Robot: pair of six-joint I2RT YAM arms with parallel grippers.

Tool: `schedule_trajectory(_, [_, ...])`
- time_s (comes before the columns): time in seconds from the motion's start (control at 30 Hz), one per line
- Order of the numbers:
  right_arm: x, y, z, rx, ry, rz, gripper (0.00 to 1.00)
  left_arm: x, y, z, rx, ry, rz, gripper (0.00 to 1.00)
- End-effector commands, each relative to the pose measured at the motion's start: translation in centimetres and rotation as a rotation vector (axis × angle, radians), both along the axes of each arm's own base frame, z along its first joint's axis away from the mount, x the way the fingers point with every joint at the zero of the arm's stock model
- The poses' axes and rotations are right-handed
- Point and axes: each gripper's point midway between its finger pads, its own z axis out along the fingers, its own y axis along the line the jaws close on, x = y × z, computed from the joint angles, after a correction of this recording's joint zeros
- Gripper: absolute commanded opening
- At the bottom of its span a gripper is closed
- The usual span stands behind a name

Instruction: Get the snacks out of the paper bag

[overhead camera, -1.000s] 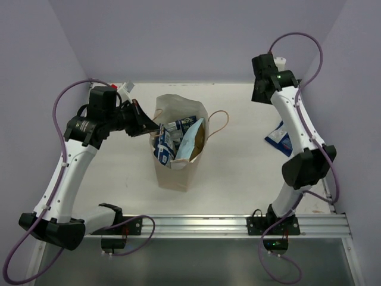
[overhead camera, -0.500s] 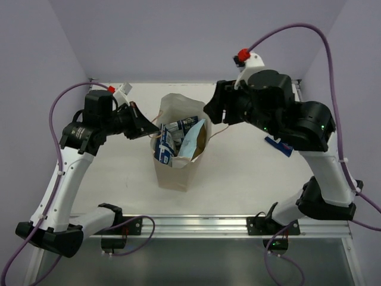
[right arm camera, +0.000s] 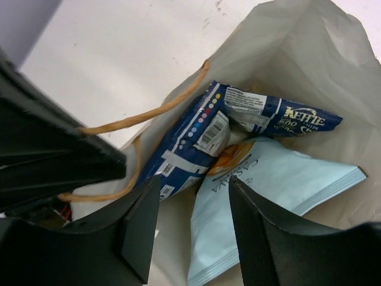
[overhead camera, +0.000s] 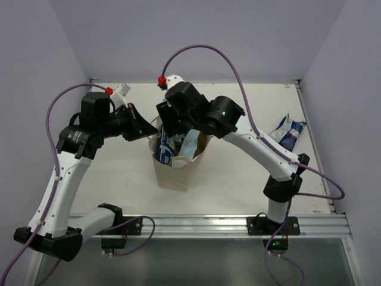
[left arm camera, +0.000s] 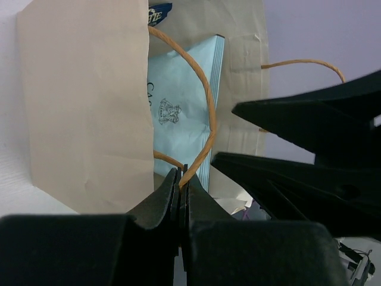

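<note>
The paper bag (overhead camera: pixel 172 171) stands mid-table with its mouth open upward. Inside lie a light blue chip bag (right arm camera: pixel 271 190) and two dark blue and white snack packets (right arm camera: pixel 191 149) (right arm camera: pixel 280 114). My left gripper (left arm camera: pixel 180 179) is shut on the bag's brown cord handle (left arm camera: pixel 205 107) at the bag's left rim (overhead camera: pixel 150 127). My right gripper (right arm camera: pixel 193 208) hangs open just above the bag's mouth (overhead camera: pixel 174 136), one finger (right arm camera: pixel 140 229) over the dark blue packet, the other (right arm camera: pixel 265 235) over the light blue bag. Nothing sits between them.
One more dark blue and white snack packet (overhead camera: pixel 288 133) lies on the table at the right, near the side wall. The bag's second cord handle (left arm camera: pixel 303 62) sticks out on its far side. Purple walls enclose the table on three sides.
The right arm has swung from the back right corner leftward over the bag's mouth, its jaws narrowing a little. The left gripper kept hold of the handle.
</note>
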Motion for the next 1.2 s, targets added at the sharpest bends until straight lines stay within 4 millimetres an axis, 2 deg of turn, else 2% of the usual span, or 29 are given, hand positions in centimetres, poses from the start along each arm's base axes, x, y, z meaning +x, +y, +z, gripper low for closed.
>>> schedule_trajectory(0.0, [2.1,-0.4,0.5,-0.018,-0.107,0.027,0.52,-0.8,0.1,1.2,-0.025,-0.015,-0.001,0.00])
schedule_trajectory(0.03, [2.7,-0.1,-0.6,-0.033,-0.125,0.030,0.52,-0.9,0.1,1.2,-0.024,-0.014,-0.001,0.00])
schedule_trajectory(0.1, [3.6,-0.6,-0.6,-0.051,-0.163,0.051,0.53,-1.0,0.2,1.0,-0.021,-0.007,0.001,0.00])
schedule_trajectory(0.3, [7.1,-1.2,-2.8,-0.122,-0.231,0.078,0.56,-1.4,0.4,0.6,-0.010,0.009,0.006,0.00])
schedule_trajectory(0.37, [7.8,-1.2,-2.8,-0.084,-0.202,0.079,0.56,-1.5,0.5,0.5,-0.004,0.015,0.006,0.00])
schedule_trajectory(0.4, [7.9,-1.0,-2.1,-0.058,-0.198,0.072,0.56,-1.6,0.6,0.4,0.003,0.017,0.008,0.00])
schedule_trajectory(0.5, [7.3,-0.4,-0.9,0.018,-0.150,0.050,0.56,-1.6,0.7,0.3,0.004,0.021,0.017,0.00])
schedule_trajectory(0.6, [5.9,0.7,-0.6,0.095,-0.059,0.027,0.56,-1.6,0.6,0.5,-0.008,0.019,0.022,0.00])
schedule_trajectory(0.73, [3.6,2.3,-2.8,0.182,0.162,-0.069,0.54,-1.7,0.4,1.0,-0.030,0.013,0.021,0.00])
schedule_trajectory(0.83, [1.7,3.1,-3.6,0.222,0.246,-0.142,0.52,-1.8,0.2,1.5,-0.049,0.009,0.014,0.00])
schedule_trajectory(0.87, [1.0,3.2,-4.2,0.211,0.262,-0.167,0.52,-1.9,0.2,1.5,-0.053,0.010,0.012,0.00])
schedule_trajectory(0.97, [0.3,2.6,-5.0,0.228,0.309,-0.290,0.50,-2.0,0.1,1.8,-0.063,0.009,0.015,0.00])
schedule_trajectory(1.0, [0.1,2.3,-6.2,0.215,0.321,-0.324,0.49,-2.0,0.2,1.9,-0.066,0.007,0.018,0.00])
schedule_trajectory(1.03, [-0.2,2.4,-6.4,0.242,0.339,-0.348,0.49,-2.0,0.1,2.0,-0.070,0.008,0.017,0.00])
schedule_trajectory(1.07, [-0.7,2.3,-5.8,0.279,0.343,-0.348,0.49,-2.1,0.1,2.1,-0.076,0.009,0.015,0.00])
schedule_trajectory(1.1, [-0.7,2.4,-7.1,0.281,0.356,-0.365,0.49,-2.2,0.0,2.2,-0.083,0.006,0.015,0.00])
schedule_trajectory(1.17, [-0.8,2.1,-8.0,0.291,0.381,-0.418,0.48,-2.3,0.0,2.4,-0.090,0.004,0.013,0.00])
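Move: The left navy chip bag, the next one for the right hand, stands inside the paper bag about 14 cm below that hand, some 4 cm to its left and 1 cm ahead. The light blue pack lies at much the same depth, 1 cm ahead and 4 cm to the right; the second navy bag is about 8 cm ahead and 1 cm right, some 15 cm down. From the left hand the left navy bag is about 3 cm ahead, 3 cm right and 13 cm below. No clear touch on a snack yet: the right hand dips forward and down into the paper bag, lifts and swings back to the left, then sinks again, ending about 10 cm lower with its half-open fingers around the near end of the left navy chip bag. It tips some 20 degrees further down, turning clockwise. The left hand keeps its pinch on the paper handle, easing back about 2 cm. ##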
